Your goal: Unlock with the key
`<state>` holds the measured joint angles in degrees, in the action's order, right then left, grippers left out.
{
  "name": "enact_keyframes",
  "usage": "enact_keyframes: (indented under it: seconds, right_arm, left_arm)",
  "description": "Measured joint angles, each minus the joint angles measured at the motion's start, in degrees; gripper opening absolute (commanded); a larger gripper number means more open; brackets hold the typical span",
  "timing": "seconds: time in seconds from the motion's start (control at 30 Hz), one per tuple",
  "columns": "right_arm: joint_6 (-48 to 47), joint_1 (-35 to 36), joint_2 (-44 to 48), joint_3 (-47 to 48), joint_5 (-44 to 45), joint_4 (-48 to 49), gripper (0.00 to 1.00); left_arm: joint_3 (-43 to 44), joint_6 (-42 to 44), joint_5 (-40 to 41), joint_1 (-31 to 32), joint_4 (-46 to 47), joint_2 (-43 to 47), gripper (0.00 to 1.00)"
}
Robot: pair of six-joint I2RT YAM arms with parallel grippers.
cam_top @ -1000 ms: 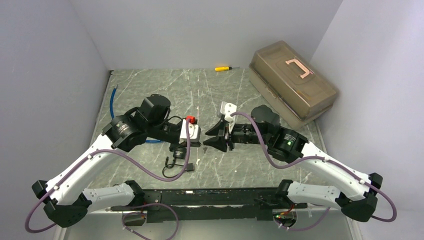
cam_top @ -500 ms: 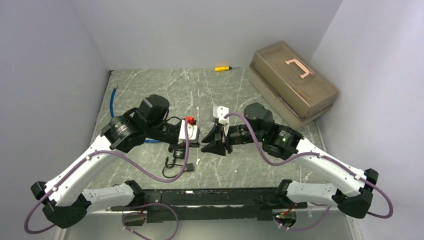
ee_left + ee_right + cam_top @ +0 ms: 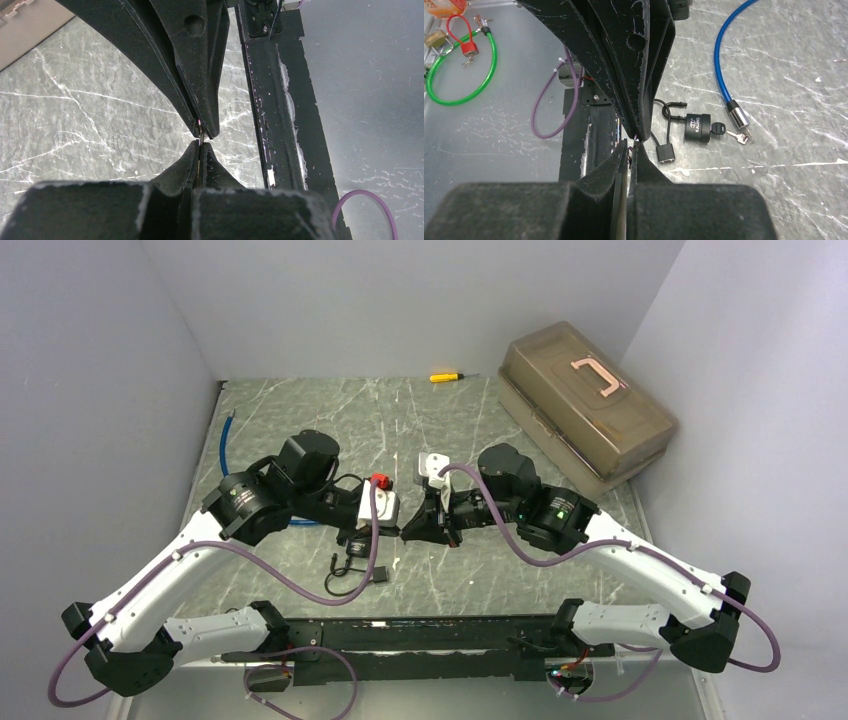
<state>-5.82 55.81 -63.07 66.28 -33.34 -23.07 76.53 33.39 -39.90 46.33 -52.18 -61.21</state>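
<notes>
My two grippers meet tip to tip over the table's middle. The left gripper (image 3: pixel 390 531) (image 3: pixel 200 146) is shut on a thin metal sliver (image 3: pixel 200 136), apparently the key seen edge-on. The right gripper (image 3: pixel 410 529) (image 3: pixel 629 146) has its jaws shut on the sliver's free end. A black padlock (image 3: pixel 697 128) (image 3: pixel 352 548) lies on the table below them. Another black-headed key (image 3: pixel 719 130) sits in its side, with small keys (image 3: pixel 741 136) on a ring. The padlock's black cable ends in a square block (image 3: pixel 665 151).
A blue cable (image 3: pixel 724 65) (image 3: pixel 228 440) with a metal tip lies left of the padlock. A brown toolbox (image 3: pixel 585 405) stands at the back right. A yellow screwdriver (image 3: pixel 441 376) is at the back. A green cable loop (image 3: pixel 459 75) with a red padlock lies off the table.
The right gripper slid left until its tips met the left gripper's, and its open jaws shut there. The left arm stayed put, shut throughout.
</notes>
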Motion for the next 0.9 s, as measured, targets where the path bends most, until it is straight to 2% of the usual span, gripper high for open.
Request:
enact_keyframes:
  seconds: [0.1,0.2,0.3,0.43,0.47,0.5,0.53,0.57,0.67,0.73,0.83,0.9]
  right_arm:
    - [0.0,0.0,0.0,0.0,0.6,0.0,0.0]
    - [0.2,0.1,0.2,0.0,1.6,0.0,0.0]
    - [0.9,0.0,0.6,-0.3,2.1,0.2,0.0]
    - [2.4,0.0,1.5,-2.2,3.0,0.5,0.0]
    - [2.7,0.0,1.6,-2.6,3.0,0.5,0.0]
    - [3.2,0.0,1.7,-3.2,3.0,0.5,0.0]
    - [3.6,0.0,1.9,-3.8,3.0,0.6,0.0]
    - [4.0,0.0,2.0,-4.2,3.0,0.7,0.0]
    - [6.1,-0.5,2.5,-5.7,2.6,1.5,0.0]
    - [7.4,-1.4,3.1,-6.8,2.0,2.2,0.0]
    - [9.1,-3.0,4.3,-8.8,0.8,3.3,0.0]
    - [10.2,-4.1,5.3,-10.5,0.2,3.8,0.0]
  left_arm:
    - [0.0,0.0,0.1,0.0,0.0,0.0,0.01]
    - [0.0,0.0,0.3,0.0,0.2,0.0,0.13]
    - [0.0,0.0,0.6,0.0,0.5,0.0,0.15]
    - [0.4,0.0,1.5,0.0,0.3,0.0,0.27]
    - [0.6,0.1,1.7,0.0,0.3,0.0,0.32]
    - [1.0,0.0,2.0,0.0,0.2,0.0,0.43]
    - [1.3,0.0,2.2,0.0,0.2,-0.1,0.62]
    - [1.6,0.1,2.4,0.0,0.2,-0.1,0.7]
    - [2.3,0.0,3.6,0.0,0.1,-0.1,0.8]
    - [2.0,0.1,5.0,0.0,0.0,-0.1,0.97]
    - [-2.5,0.3,9.2,0.0,1.7,0.9,1.0]
    - [-8.8,0.5,12.4,-0.6,3.0,1.9,0.99]
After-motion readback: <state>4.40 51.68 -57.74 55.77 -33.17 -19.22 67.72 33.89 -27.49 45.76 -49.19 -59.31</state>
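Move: Both closed grippers meet tip to tip on the key. The small cable lock's body lies about 28 cm below the left hand, some 3 cm ahead and 5 cm to its left. The black padlock stands about 5 cm beyond that body and 4 cm farther left, and the blue cable's end is roughly 14 cm ahead of the left hand and 12 cm left. From the right hand the cable lock is about 4 cm ahead, 4 cm left and 28 cm below. Open the left gripper wide to hand over the key, easing up about a centimetre, then drop quickly towards the cable lock, ending some 5 cm lower, 3 cm forward and 2 cm left, fingers tipping a little further down. Keep the right gripper shut on the key and draw it down nearly 4 cm and about 2 cm to the right, rolling its forward side down some 10 degrees. ##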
